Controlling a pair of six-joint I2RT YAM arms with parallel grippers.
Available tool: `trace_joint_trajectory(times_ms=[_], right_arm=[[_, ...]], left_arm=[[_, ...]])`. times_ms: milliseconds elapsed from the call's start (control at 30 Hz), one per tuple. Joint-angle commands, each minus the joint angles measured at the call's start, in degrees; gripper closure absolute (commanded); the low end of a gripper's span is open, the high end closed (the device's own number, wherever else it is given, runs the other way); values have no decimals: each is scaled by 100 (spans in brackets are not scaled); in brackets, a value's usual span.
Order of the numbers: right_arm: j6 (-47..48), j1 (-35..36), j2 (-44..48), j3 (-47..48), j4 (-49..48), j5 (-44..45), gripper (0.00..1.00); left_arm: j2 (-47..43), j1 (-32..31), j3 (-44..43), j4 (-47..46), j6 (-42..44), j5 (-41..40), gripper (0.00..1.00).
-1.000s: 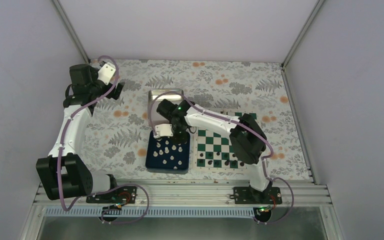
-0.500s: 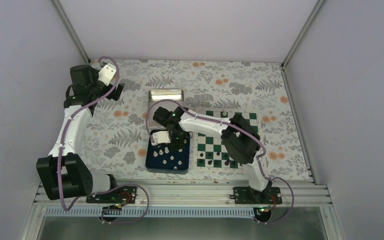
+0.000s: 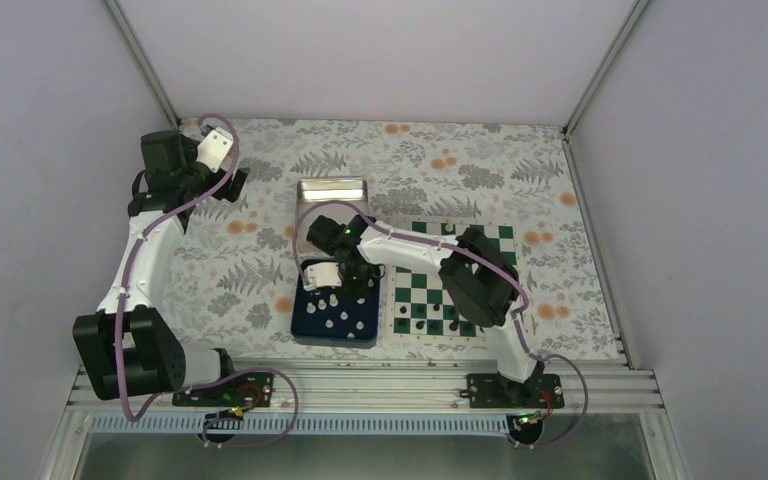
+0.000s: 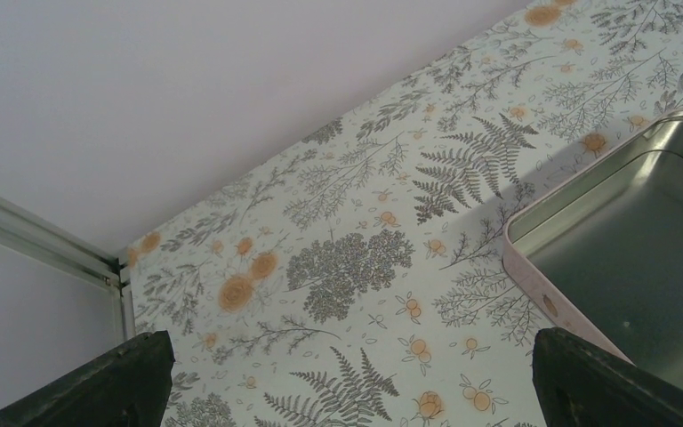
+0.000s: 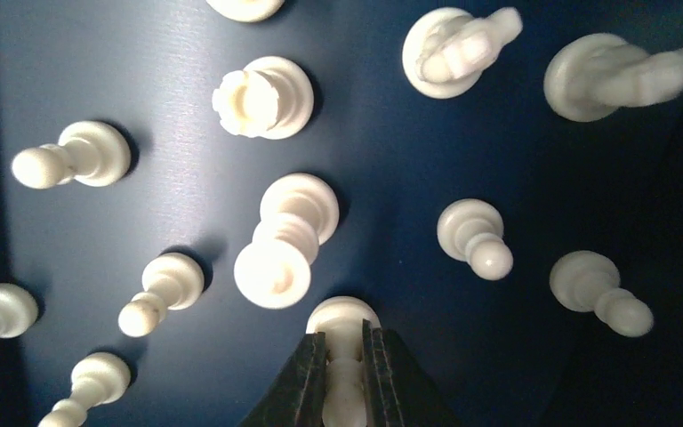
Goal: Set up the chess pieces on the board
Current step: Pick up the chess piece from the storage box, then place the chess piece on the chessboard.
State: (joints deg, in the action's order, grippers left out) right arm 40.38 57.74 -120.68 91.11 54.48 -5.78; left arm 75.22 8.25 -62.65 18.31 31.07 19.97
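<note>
Several white chess pieces [image 5: 289, 233] stand on the dark blue tray [image 3: 307, 325] left of the green and white board [image 3: 438, 283]. My right gripper [image 5: 344, 369] is down in the tray, shut on a white pawn [image 5: 342, 322] whose base still touches the tray floor; in the top view it sits over the tray's far edge [image 3: 352, 283]. My left gripper [image 3: 228, 180] is open and empty at the far left of the table, its dark fingertips [image 4: 98, 382] wide apart over the floral cloth.
A shiny metal tin [image 3: 331, 192] stands behind the tray, also in the left wrist view [image 4: 640, 231]. Small black figures [image 3: 430, 316] line the board's near rows. The right arm [image 3: 480, 275] reaches across the board. Grey walls enclose the table.
My right gripper moved left and toward the near side, from the tray's far right corner down among the white pieces, and is now shut on a pawn. The left arm has not moved.
</note>
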Motion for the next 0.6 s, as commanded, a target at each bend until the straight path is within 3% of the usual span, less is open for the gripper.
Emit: trace_joint_trajectory(times_ms=[0, 167, 567], right_arm=[[-89, -33, 453, 261, 122, -77, 96], [-82, -496, 878, 574, 458, 137, 96], [442, -2985, 1019, 713, 496, 221, 96]], left_arm=[[-60, 26, -51, -110, 45, 64, 0], [-85, 26, -80, -82, 56, 44, 0], [-69, 27, -156, -95, -12, 163, 0]])
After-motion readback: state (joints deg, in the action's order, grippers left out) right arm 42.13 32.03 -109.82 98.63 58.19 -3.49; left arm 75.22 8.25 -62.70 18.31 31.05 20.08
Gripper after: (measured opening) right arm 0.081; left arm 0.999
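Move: The right hand already pinches a white piece low in the storage box. A white piece standing on the board's far row, the row it heads for, is about 14 cm ahead and 20 cm to the right, roughly level. The board's middle lies some 22 cm right and 3 cm ahead; the silver tray's middle is about 17 cm ahead and 5 cm left. From the idle left hand, that white piece is about 45 cm right, 6 cm back and 24 cm below. Straight up at first, then ever faster forward and to the right, the right hand carries its pinched piece out of the storage box towards the board's far row, about 16 cm forward, 12 cm right and 11 cm up, the climb levelling off at the end. On the way the hand turns some 25 degrees clockwise and its fingertips tip slightly forward, while the fingers keep their hold. ##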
